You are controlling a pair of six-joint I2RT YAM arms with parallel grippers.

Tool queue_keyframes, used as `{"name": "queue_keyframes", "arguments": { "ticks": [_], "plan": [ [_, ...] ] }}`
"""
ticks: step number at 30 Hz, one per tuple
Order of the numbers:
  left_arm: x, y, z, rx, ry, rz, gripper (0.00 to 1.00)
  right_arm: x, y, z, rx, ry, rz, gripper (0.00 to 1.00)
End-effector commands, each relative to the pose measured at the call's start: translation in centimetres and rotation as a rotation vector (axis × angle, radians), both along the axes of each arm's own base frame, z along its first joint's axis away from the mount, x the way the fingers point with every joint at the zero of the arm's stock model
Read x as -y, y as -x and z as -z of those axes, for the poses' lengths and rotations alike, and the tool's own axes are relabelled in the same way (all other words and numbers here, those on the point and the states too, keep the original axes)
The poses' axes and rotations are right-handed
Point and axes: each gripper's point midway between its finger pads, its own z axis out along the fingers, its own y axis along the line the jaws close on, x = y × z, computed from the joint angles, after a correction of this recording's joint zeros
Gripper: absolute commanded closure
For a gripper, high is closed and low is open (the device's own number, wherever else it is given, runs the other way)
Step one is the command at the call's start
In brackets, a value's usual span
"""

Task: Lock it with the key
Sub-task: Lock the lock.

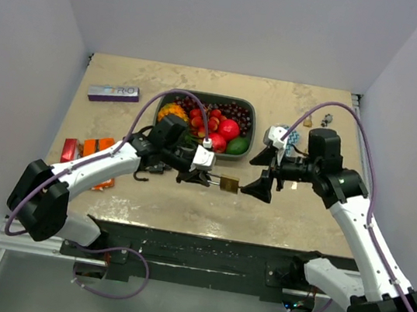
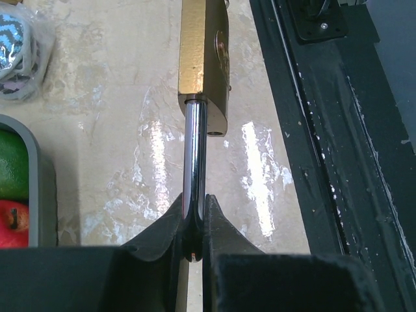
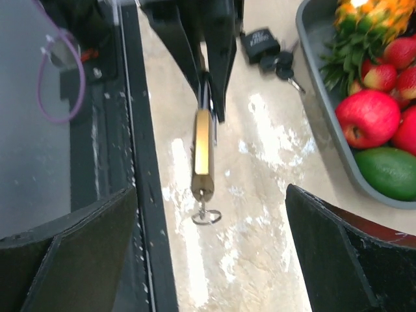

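A brass padlock [image 1: 229,183] hangs well above the middle of the table, between the two arms. My left gripper [image 1: 207,178] is shut on its steel shackle [image 2: 194,149], with the brass body [image 2: 203,58] pointing away from the fingers. In the right wrist view the padlock [image 3: 203,153] is seen end-on, and a small key [image 3: 207,213] with a wire ring sticks out of its free end. My right gripper [image 1: 261,181] faces that end with its fingers [image 3: 97,227] spread wide, open and holding nothing. The key lies ahead of the jaws and touches neither.
A grey tray [image 1: 249,127] of fruit stands behind the padlock. A black lock with keys [image 3: 263,47] lies left of it. Orange packets [image 1: 100,148] and a purple box [image 1: 113,93] are at the left. A patterned bag [image 2: 18,45] lies right of the tray. A black rail [image 2: 325,130] borders the table's front edge.
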Motion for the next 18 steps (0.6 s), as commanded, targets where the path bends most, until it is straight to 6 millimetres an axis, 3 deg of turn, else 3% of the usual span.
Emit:
{"name": "queue_keyframes", "arguments": {
  "ticks": [1,9,13,18],
  "plan": [
    [1.8,-0.6,-6.2,0.096,0.161,0.057,1.0,0.8,0.5,3.5,0.038,0.103,-0.091,0.03],
    [2.3,-1.4,-6.6,0.074,0.147,0.036,1.0,0.0,0.7,5.0,0.038,0.096,-0.154,0.12],
    [2.5,-1.5,-6.7,0.069,0.151,0.034,1.0,-0.8,-0.1,4.5,0.063,0.065,-0.159,0.17],
    [2.6,-1.7,-6.7,0.056,0.147,0.025,1.0,-1.9,-0.3,4.3,0.06,0.047,-0.181,0.32]
  ]
}}
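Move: Sticking out of the right end of the gold lock, the key's head lies about 4 cm to the right hand's left, level in reach, and some 8 cm below it. The lock's body is about 7 cm to that hand's left and 9 cm below, the fruit tray about 20 cm ahead and 17 cm left on the table. From the left hand, which holds the shackle, the key's head is about 10 cm to the right and slightly higher. Dropping about 5.5 cm, fast at first and then easing, the right hand brings its open fingers down towards the key's head, dipping its fingertips and turning slightly counter-clockwise while the fingers start closing from fully open to about three quarters. The left hand keeps the shackle pinched and lifts the lock some 2 cm towards the right hand, going a little forward and right. ##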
